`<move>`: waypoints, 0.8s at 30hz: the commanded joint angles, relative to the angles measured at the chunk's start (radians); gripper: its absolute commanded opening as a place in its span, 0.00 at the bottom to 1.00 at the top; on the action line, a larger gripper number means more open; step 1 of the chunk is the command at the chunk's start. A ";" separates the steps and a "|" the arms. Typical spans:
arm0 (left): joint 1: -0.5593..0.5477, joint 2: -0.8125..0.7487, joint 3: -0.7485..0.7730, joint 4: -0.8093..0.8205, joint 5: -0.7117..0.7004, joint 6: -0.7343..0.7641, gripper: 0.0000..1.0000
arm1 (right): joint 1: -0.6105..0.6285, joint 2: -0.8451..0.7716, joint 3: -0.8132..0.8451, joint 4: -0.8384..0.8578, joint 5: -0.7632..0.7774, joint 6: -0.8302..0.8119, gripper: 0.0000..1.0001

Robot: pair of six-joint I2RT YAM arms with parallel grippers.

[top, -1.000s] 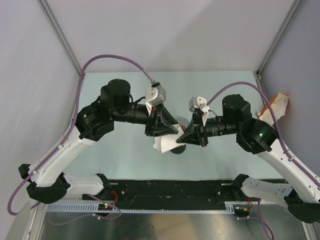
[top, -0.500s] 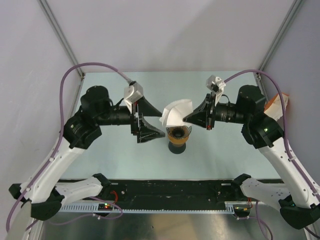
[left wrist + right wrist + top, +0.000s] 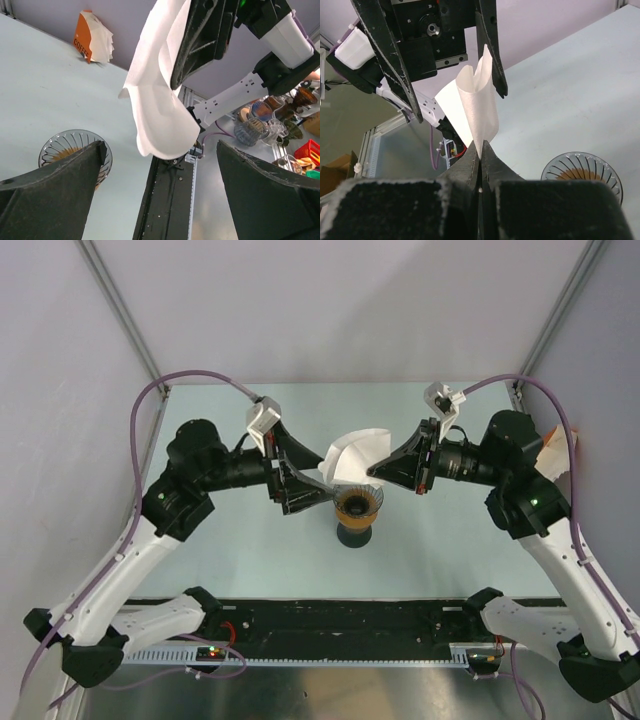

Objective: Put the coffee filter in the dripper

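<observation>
The coffee filter [image 3: 352, 458] is a white paper cone held in the air, above and just behind the dripper [image 3: 357, 503]. My right gripper [image 3: 372, 474] is shut on the filter's lower edge [image 3: 479, 112], pinching it at the fingertips [image 3: 480, 148]. My left gripper [image 3: 321, 488] is open, its two fingers [image 3: 491, 55] reaching either side of the filter without touching it. In the left wrist view the filter [image 3: 160, 100] hangs in front of the open left gripper [image 3: 161, 150]. The ribbed clear dripper [image 3: 65, 145] stands on the table with nothing white in it.
An orange filter packet [image 3: 555, 453] leans on the right wall. A black rail [image 3: 350, 620] runs along the near table edge. Grey walls close in the left, back and right. Cups and jugs [image 3: 270, 115] stand beyond the table.
The left gripper opened and let go of the filter. The arms drew apart. The right gripper lifted the filter up and back from the dripper.
</observation>
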 commanded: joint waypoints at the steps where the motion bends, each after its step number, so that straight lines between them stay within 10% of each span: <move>1: -0.005 0.017 0.032 0.095 -0.031 -0.069 1.00 | 0.022 0.000 0.002 0.024 0.036 0.025 0.00; 12: 0.093 -0.044 0.038 0.102 0.103 0.003 0.62 | 0.026 -0.004 0.003 -0.055 0.117 0.005 0.00; 24: 0.009 0.067 0.102 0.103 0.097 -0.087 0.65 | 0.063 0.014 0.003 -0.032 0.107 -0.017 0.00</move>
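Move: The paper filter, pinched by its edge in my right hand, has its middle about 7 cm to the right of my open left hand, some 3 cm ahead and 3 cm above. From my right hand that middle lies about 4 cm left, 1 cm ahead and 3 cm up. The dripper on its stand, where the filter goes, is roughly 8 cm ahead of my right hand, 4 cm left and 15 cm below; from my left hand it is 8 cm ahead, 7 cm right, 15 cm below. I lift my left hand about 3 cm, swinging it slightly forward and left as I bring its wide-open fingers about a third of the way shut, then ease it back right and a little down to the filter's near side. Meanwhile my right hand keeps its pinch on the filter and lowers it about 1.5 cm, edging forward. ##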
